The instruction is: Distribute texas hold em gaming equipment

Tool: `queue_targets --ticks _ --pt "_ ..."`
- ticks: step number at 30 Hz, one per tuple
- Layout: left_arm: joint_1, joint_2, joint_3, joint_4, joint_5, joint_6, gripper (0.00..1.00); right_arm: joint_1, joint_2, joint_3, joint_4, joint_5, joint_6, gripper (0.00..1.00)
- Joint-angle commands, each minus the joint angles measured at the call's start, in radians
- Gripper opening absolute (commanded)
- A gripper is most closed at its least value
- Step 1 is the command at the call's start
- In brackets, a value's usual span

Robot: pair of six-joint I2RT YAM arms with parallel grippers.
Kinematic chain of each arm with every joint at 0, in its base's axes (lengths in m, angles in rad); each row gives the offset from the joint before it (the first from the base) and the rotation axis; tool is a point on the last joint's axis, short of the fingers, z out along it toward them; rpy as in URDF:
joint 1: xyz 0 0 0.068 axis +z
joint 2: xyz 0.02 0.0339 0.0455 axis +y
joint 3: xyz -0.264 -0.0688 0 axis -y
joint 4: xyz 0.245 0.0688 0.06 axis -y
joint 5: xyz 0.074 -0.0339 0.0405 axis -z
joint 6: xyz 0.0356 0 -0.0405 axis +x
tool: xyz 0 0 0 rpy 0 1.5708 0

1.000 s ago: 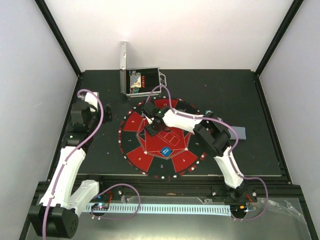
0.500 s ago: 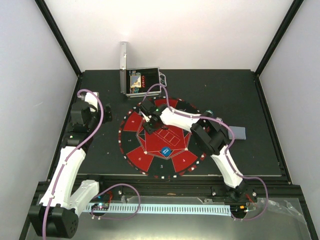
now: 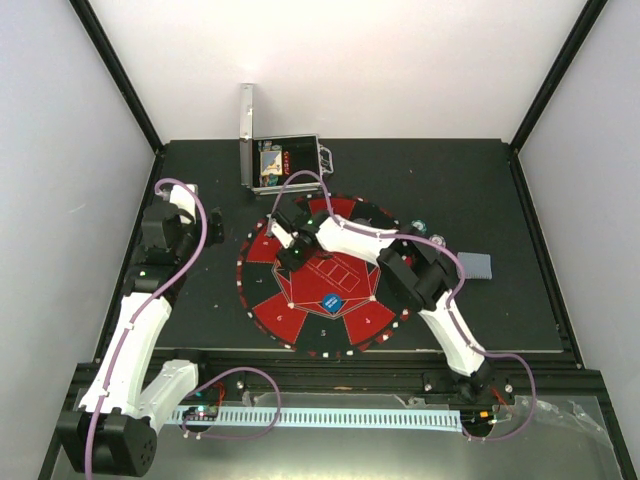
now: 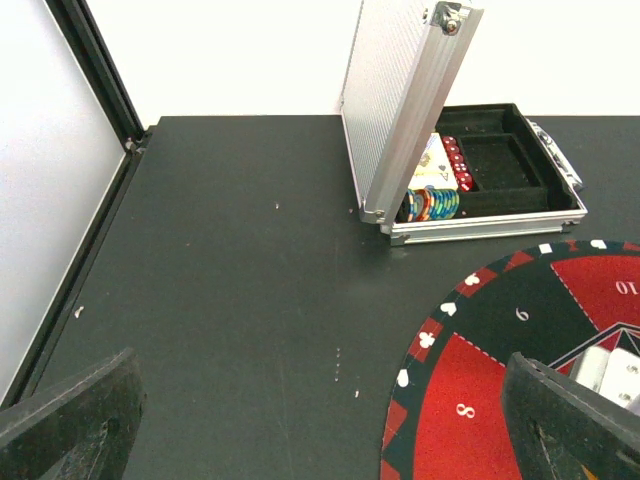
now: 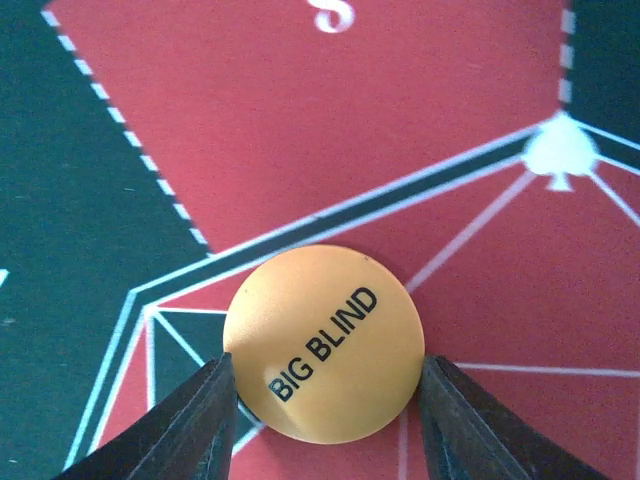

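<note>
An orange disc (image 5: 322, 343) printed BIG BLIND lies flat on the red-and-black mat (image 5: 300, 120). My right gripper (image 5: 322, 400) is shut on it, a fingertip touching each side of its rim. From above, that gripper (image 3: 290, 252) hangs over the mat's upper left part. A blue disc (image 3: 332, 301) rests near the mat's front. Grey-blue cards (image 3: 478, 266) lie on the table to the right. Striped chips (image 4: 432, 205), red dice and a card sit in the silver case (image 4: 500, 215). My left gripper (image 4: 330, 420) stands open over bare table left of the mat, holding nothing.
The case (image 3: 285, 162) stands open at the back with its lid (image 4: 395, 100) upright. Two small pale discs (image 3: 418, 225) lie by the mat's right rim. Black frame rails (image 4: 95, 100) border the table on the left.
My right gripper slid left and toward the back over the mat, and its jaws narrowed onto the orange disc. The left arm stayed where it was.
</note>
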Motion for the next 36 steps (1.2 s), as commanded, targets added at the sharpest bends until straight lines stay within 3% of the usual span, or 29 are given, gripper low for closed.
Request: queue_targets --ticks 1,16,23,31,36 --pt "-0.006 -0.001 0.041 0.004 -0.005 0.006 0.99 0.066 0.081 0.0 -0.043 -0.11 -0.05 0.51" --pt "-0.005 -0.001 0.041 0.005 -0.004 0.006 0.99 0.104 0.092 0.009 -0.053 -0.093 -0.06 0.51" --pt "-0.006 -0.002 0.041 0.004 -0.007 0.006 0.99 0.104 0.023 -0.017 -0.023 -0.051 -0.024 0.61" --pt "-0.007 -0.019 0.04 0.004 -0.027 0.006 0.99 0.098 -0.166 -0.098 -0.011 -0.014 0.007 0.76" --pt "-0.006 -0.043 0.031 0.01 -0.044 0.004 0.99 0.026 -0.456 -0.303 0.0 0.014 0.095 0.87"
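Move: Between the right fingertips, already pinched at its rim, lies the orange big blind button; its spot at the inner end of the black 7 wedge is about 3 cm back and 3 cm left. The table square's far left corner lies 5 cm straight ahead, the 8 some 3 cm ahead and 6 cm left, the blue button about 12 cm back and 11 cm right. From the left hand that spot lies roughly 14 cm right, 3 cm back, 24 cm down. Sliding the big blind button flat over the mat, the right hand goes about 4.5 cm diagonally left and back to the inner end of the 7 wedge, turning slightly counter-clockwise. There the fingers open wide and let go; the hand then lifts some 4 cm while drawing back and right, away from the button. ##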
